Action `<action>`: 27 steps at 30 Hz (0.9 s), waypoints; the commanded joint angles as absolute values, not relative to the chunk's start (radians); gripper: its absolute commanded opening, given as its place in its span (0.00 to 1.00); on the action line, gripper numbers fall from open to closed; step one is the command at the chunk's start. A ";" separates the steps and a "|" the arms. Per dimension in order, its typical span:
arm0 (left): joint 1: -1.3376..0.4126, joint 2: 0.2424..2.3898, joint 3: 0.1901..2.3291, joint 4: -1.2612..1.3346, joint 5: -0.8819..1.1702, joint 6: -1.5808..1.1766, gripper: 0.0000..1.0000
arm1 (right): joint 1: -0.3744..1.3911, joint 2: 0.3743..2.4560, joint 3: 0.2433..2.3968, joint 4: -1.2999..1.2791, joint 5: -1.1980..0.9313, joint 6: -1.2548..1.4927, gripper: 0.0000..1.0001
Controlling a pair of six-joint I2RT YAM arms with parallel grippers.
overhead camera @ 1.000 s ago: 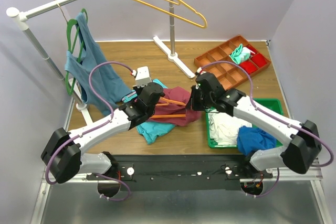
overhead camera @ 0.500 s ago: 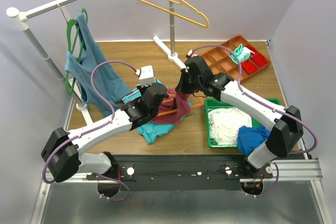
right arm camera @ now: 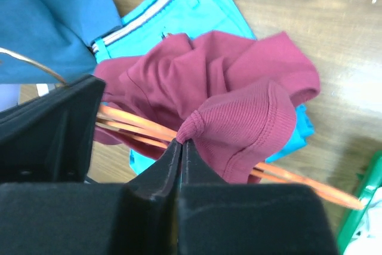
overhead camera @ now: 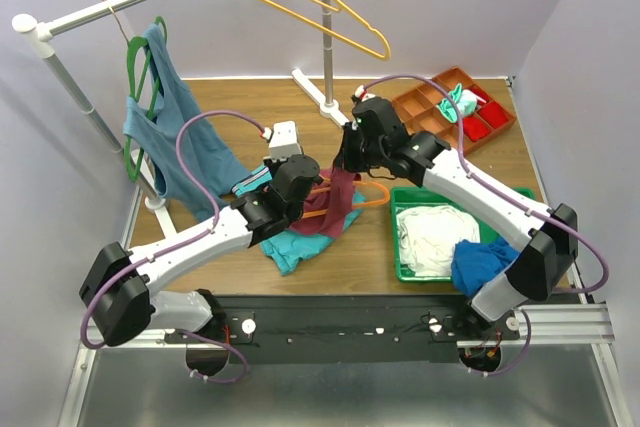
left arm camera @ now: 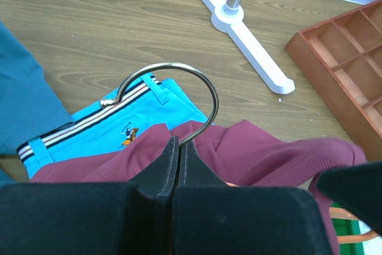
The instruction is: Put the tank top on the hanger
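Note:
The maroon tank top [overhead camera: 338, 203] lies bunched over the orange hanger [overhead camera: 373, 191] at the table's middle. My left gripper [left arm camera: 178, 143] is shut on the hanger's metal hook [left arm camera: 168, 65], which curls up out of the fingertips. Pinched in my shut right gripper [right arm camera: 180, 143] is a ribbed strap of the tank top [right arm camera: 245, 108], held up above the hanger's orange bars [right arm camera: 137, 125]. From above, the right gripper [overhead camera: 346, 163] hangs just beyond the left gripper [overhead camera: 318, 184], with the strap stretched between it and the heap.
A turquoise folded garment [overhead camera: 288, 247] lies under the tank top. A blue-grey top [overhead camera: 165, 117] hangs on a green hanger at left; a yellow hanger [overhead camera: 310, 2] hangs on the rail. The rack foot [overhead camera: 325, 105], a compartment tray [overhead camera: 432, 127] and a green bin [overhead camera: 518, 197] stand right.
The right gripper has moved up and away from the near edge, pulling the strap up off the heap. The left gripper with the hook has shifted slightly right.

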State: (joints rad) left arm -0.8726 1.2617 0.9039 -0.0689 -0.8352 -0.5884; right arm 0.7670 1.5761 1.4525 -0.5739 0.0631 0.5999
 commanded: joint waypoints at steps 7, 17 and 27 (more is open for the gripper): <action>-0.876 1.170 1.001 -0.066 -0.801 -0.516 0.00 | 0.776 1.424 1.454 -0.569 0.017 0.451 0.67; -0.877 1.158 1.238 -0.201 -0.692 -0.376 0.00 | 0.776 1.192 1.388 -0.405 -0.048 0.270 0.68; -0.877 1.314 1.764 -0.439 -0.557 -0.163 0.00 | 0.776 1.181 1.618 -0.417 -0.123 0.155 0.66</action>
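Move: The left hand holds the orange hanger just under its hook; the tank top's middle lies about 6 cm to its right, 2 cm back and 10 cm below, with the teal shorts roughly 3 cm right, 6 cm back and 18 cm below. From the right hand, still pinching the tank top's strap, its middle is some 6 cm left, 2 cm back and 10 cm down; the green bin is about 28 cm right, 9 cm back, 18 cm down. Right hand lets go of the tank top, opening and rising 20 cm; left lifts the hanger 24 cm. ##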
